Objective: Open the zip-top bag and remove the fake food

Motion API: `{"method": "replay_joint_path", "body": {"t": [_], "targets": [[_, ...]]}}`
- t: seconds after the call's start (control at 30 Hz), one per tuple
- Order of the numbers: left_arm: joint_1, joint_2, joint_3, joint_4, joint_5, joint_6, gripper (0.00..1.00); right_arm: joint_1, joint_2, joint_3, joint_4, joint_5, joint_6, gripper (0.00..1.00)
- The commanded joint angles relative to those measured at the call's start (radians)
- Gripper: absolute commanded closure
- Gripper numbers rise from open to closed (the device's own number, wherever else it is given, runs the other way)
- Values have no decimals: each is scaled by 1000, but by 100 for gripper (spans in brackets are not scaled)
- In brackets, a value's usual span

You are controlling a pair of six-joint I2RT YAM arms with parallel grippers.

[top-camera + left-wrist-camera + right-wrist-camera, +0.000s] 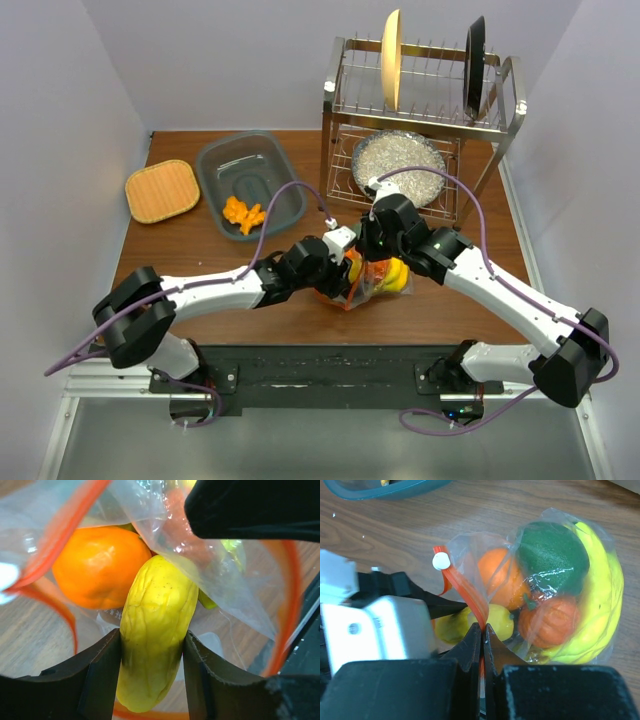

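The zip-top bag (pixel 378 283) lies between both arms, its mouth open towards the left. My left gripper (pixel 343 268) reaches into the mouth and is shut on a long yellow vegetable (pixel 155 620), with an orange (pixel 97 565) just behind it. My right gripper (pixel 483 627) is shut on the bag's orange-red zip strip (pixel 465 592), near its white slider (pixel 440 561). The right wrist view shows more fake food inside the bag: an orange (pixel 497 572), a green piece (pixel 550 557), a small orange pumpkin (pixel 552 622) and a banana bunch (pixel 600 595).
A grey tub (pixel 262 162) holding orange pieces (pixel 243 213) stands at the back left, beside a woven mat (pixel 162 190). A metal dish rack (pixel 420 100) with two upright plates stands at the back right, over a glittery silver plate (pixel 398 160).
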Motion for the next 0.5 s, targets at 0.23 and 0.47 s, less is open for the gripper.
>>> {"method": "replay_joint_path", "body": {"t": [0.23,0.47], "targets": [[-5,-133,170,-374,-50,-103,97,-2,18,-1,62,25,12,100],[4,-227,168,-529,-35,-194,96,-2,40,8,71,50,11,100]]}}
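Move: The left gripper already holds the yellow fruit in the bag's open mouth; the grey tub it is bound for lies about 21 cm ahead and 21 cm to its left, slightly lower. Still in the bag, the orange sits some 6 cm ahead and 1 cm to the right of this gripper, the small pumpkin about 4 cm ahead and 7 cm right. From the right gripper, shut on the bag's rim, the tub is roughly 17 cm ahead, 26 cm left and well below. Lift the left gripper about 5 cm with the yellow fruit still pinched, drawing it up out of the bag's mouth while easing some 3 cm left and a little back, mostly late in the rise. Let the wrist turn slightly, about 10 degrees, tipping down and counter-clockwise. Keep the right gripper shut on the rim, nearly still. ##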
